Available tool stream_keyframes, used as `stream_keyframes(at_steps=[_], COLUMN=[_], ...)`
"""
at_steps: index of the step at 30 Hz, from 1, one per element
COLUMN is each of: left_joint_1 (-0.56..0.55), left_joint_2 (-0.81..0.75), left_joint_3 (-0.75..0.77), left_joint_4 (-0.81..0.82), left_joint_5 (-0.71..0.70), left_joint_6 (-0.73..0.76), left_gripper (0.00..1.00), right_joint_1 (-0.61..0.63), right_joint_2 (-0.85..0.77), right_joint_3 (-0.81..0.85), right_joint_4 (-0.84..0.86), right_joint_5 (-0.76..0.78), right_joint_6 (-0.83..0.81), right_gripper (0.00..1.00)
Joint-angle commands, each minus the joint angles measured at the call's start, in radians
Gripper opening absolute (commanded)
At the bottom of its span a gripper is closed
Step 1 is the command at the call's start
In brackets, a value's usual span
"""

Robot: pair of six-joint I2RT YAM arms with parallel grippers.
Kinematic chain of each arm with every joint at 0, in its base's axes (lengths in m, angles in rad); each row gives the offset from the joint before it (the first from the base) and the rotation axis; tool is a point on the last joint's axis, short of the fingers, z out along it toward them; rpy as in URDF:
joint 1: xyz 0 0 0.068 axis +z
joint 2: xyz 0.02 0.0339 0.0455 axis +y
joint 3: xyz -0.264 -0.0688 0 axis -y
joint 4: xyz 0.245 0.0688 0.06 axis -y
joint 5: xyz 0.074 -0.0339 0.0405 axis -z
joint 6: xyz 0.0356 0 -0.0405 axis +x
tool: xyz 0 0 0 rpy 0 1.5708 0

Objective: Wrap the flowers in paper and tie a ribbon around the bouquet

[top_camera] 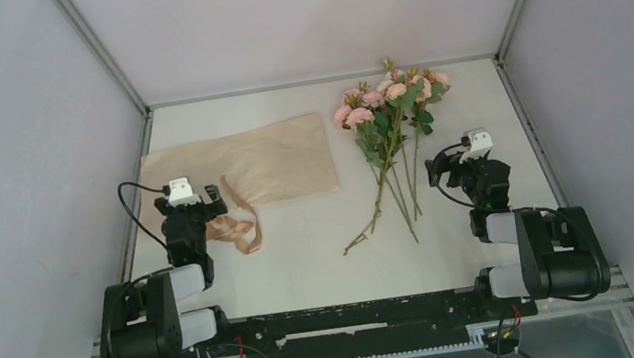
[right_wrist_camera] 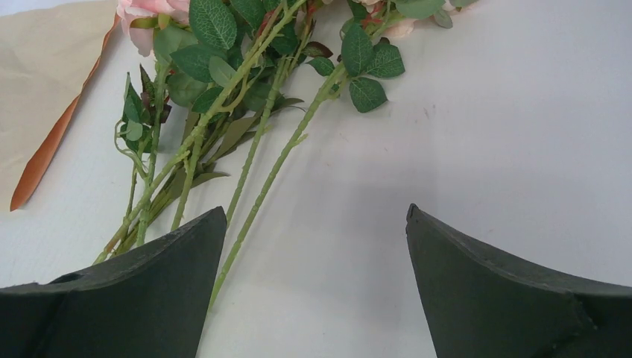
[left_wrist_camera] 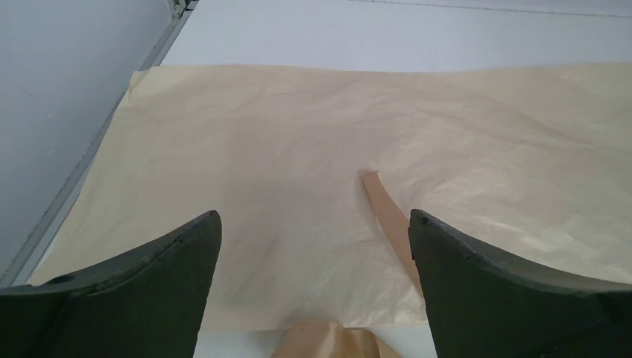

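Note:
The flowers [top_camera: 391, 104] lie on the white table at the back right, pink blooms away from me, thin green stems [top_camera: 390, 202] fanning toward the front. The tan paper [top_camera: 247, 165] lies flat at the back left. The peach ribbon [top_camera: 240, 221] is loosely looped at the paper's near edge. My left gripper [top_camera: 196, 200] hovers open just in front of the paper [left_wrist_camera: 313, 149], one ribbon end [left_wrist_camera: 387, 216] lying on the sheet between its fingers. My right gripper [top_camera: 468, 159] stands open to the right of the stems [right_wrist_camera: 261, 171], holding nothing.
Grey enclosure walls and metal frame rails [top_camera: 109, 67] close in the table on the left, back and right. Black cables [top_camera: 135, 198] loop beside each wrist. A corner of the paper [right_wrist_camera: 45, 89] shows at the left of the right wrist view.

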Motion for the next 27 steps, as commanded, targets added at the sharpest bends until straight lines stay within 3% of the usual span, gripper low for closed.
stream_keyframes(at_steps=[1,4,8,10,11,13,15,17,18,22,27], left_joint_1=[0.000,0.000,0.002,0.014,0.020,0.057,0.078,0.059,0.026,-0.186,-0.316], left_joint_2=[-0.015,-0.016,-0.016,-0.031,-0.054,-0.102,-0.117,-0.139,-0.170,-0.261,-0.233], left_joint_3=[0.015,0.015,0.017,0.035,0.074,0.269,0.542,0.674,0.709,0.678,0.648], left_joint_4=[0.051,0.051,0.048,0.007,-0.093,-0.487,-0.862,-1.139,-1.251,-1.496,-1.594], left_joint_5=[-0.004,-0.004,0.001,-0.020,-0.075,-0.075,0.077,0.254,0.270,0.199,0.196], left_joint_6=[0.017,0.018,0.016,-0.010,-0.032,-0.067,0.020,0.164,0.227,0.419,0.402], left_gripper=[1.00,1.00,1.00,1.00,1.00,0.99,0.88,0.73,0.71,0.73,0.73], right_joint_1=[-0.005,-0.008,-0.023,-0.035,-0.027,0.025,0.136,0.255,0.300,0.423,0.475], right_joint_2=[0.005,-0.022,-0.176,-0.198,-0.190,-0.152,-0.090,-0.011,0.034,0.270,0.634], right_joint_3=[0.033,0.039,0.227,0.325,0.377,0.496,0.619,0.730,0.780,0.969,1.344], right_joint_4=[0.032,0.027,-0.414,-0.547,-0.629,-0.758,-0.881,-0.970,-0.984,-0.969,-1.140], right_joint_5=[-0.006,-0.003,-0.001,-0.151,-0.198,-0.230,-0.181,-0.124,-0.115,-0.146,-0.111], right_joint_6=[-0.008,0.009,0.087,0.154,0.187,0.230,0.227,0.239,0.266,0.400,0.485], right_gripper=[1.00,1.00,0.99,0.91,0.85,0.73,0.68,0.67,0.66,0.59,0.64])
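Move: The paper's right edge, lying flat, is about 30 cm to the right gripper's left, roughly 6 cm farther out and some 8 cm below. The stems lie between, about 14 cm to its left and level with it, the pink flower heads some 17 cm ahead and 13 cm left. From the left gripper the ribbon pile lies about 8 cm right, 9 cm back and 10 cm lower; the paper's right edge is some 32 cm right and 6 cm ahead. Lift the right gripper about 15 cm and sweep it some 25 cm left and a little forward over the flowers towards the paper's right edge, sinking at the end while it turns counter-clockwise and tips down. Raise the left gripper too, then swing it right and slightly back above the ribbon, turning clockwise, tipping down and starting to sink. Let both grippers partly close, empty. ##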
